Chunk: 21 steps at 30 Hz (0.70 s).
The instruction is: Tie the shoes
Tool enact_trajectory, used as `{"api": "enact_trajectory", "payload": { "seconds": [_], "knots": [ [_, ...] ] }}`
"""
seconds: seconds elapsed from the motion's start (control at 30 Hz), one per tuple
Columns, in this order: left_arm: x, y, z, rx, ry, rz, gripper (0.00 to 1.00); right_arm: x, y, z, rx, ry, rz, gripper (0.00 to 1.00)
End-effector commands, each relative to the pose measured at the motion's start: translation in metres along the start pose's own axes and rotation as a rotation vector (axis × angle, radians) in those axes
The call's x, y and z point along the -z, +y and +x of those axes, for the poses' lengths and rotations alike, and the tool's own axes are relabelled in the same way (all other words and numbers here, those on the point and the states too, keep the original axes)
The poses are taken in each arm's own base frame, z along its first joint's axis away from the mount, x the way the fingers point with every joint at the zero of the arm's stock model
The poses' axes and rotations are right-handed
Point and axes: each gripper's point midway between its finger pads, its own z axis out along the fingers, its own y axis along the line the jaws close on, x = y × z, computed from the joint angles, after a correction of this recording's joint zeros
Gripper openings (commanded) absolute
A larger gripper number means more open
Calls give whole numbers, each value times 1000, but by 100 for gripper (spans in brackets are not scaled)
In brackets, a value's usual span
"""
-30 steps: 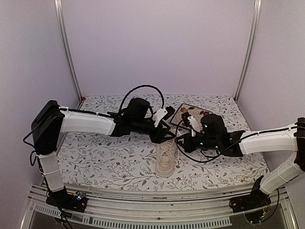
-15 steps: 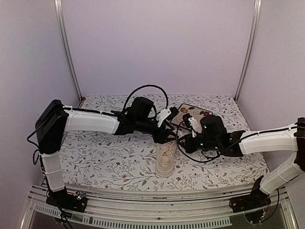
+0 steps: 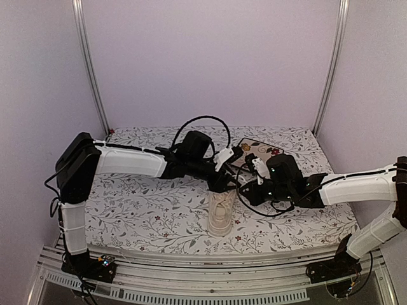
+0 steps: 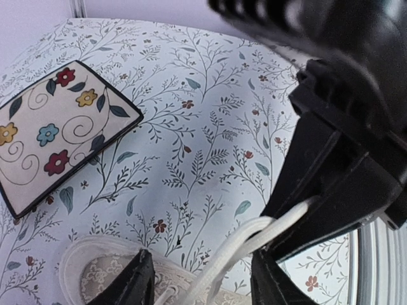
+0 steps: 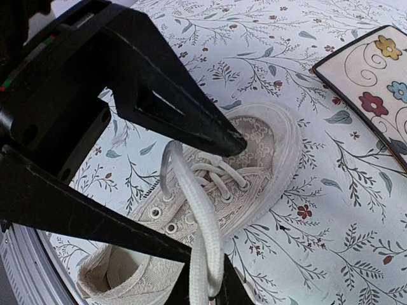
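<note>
The cream-white shoe [image 3: 221, 215] lies on the floral cloth, toe pointing away from the arm bases. My right gripper [image 5: 203, 291] is shut on a doubled white lace [image 5: 202, 229] that rises from the shoe's [image 5: 261, 159] eyelets. My left gripper [image 4: 202, 259] hangs open over the shoe's toe, and that lace [image 4: 254, 238] runs through the gap between its fingers without being pinched. In the top view the left gripper [image 3: 222, 183] and right gripper [image 3: 245, 190] meet just behind the shoe. The left fingers [image 5: 178, 121] fill much of the right wrist view.
A square floral tile [image 3: 255, 151] lies on the cloth behind the grippers, also seen as the tile [image 4: 54, 136] in the left wrist view. Black cables loop over both wrists. Aluminium posts [image 3: 89, 63] stand at the back corners.
My left arm has reached further right, bringing its gripper closer to the right gripper over the shoe. The right arm has hardly moved and keeps the lace.
</note>
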Motion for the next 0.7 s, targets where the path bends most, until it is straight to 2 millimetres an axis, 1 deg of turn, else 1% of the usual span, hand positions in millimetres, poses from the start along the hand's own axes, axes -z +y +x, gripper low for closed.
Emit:
{"api": "enact_trajectory", "payload": {
  "seconds": [0.0,0.1,0.13,0.2,0.27,0.3,0.33,0.4,0.5,0.57,0.6,0.67],
  "knots": [
    [-12,-9,-2,-31,6,27,49,2,7,-14,8,-22,-26,11],
    [-16,-9,0,-34,19,30,42,3,9,-14,11,-20,-37,11],
    [-16,-10,-2,-36,16,31,37,3,9,-15,11,-19,-36,11],
    [-14,-11,-4,-37,12,36,22,3,6,-15,16,-14,-20,11],
    [-10,-13,-7,-36,6,36,8,3,-2,-13,13,-10,21,11],
    [-7,-14,-5,-32,9,36,3,3,-9,-14,-3,-13,48,12],
    [-4,-15,-4,-25,12,32,0,4,-14,-14,-19,-18,65,13],
    [2,-16,1,-6,22,25,0,6,-22,-14,-44,-33,76,17],
    [7,-15,7,41,36,16,0,8,-28,-19,-72,-63,58,35],
    [8,-15,8,92,46,29,0,7,-31,-21,-83,-69,57,45],
    [10,-16,7,117,51,38,0,7,-32,-23,-87,-75,60,50],
    [11,-14,10,163,78,42,0,6,-37,-23,-100,-78,65,57]
  ]
}}
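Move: The white lace loop is stretched between the hands: the part the left fingers will shut on lies about 1 cm back and 1 cm to the right of the left hand, level with it. From the left hand, the shoe's middle is roughly 2 cm back, 5 cm left and 8 cm below; the flowered mat is some 24 cm ahead, 12 cm right and 12 cm below. The right hand still pinches the lace, with that same part about 2 cm ahead and 2 cm to its left. Edging about 1 cm to the right, the left hand shuts its half-open fingers fully and pinches the lace over the shoe, then eases back and down a centimetre or two with it. Only after that does the right hand open to about half and draw off level, forward and right, by some 3.5 cm, letting go of the lace. ##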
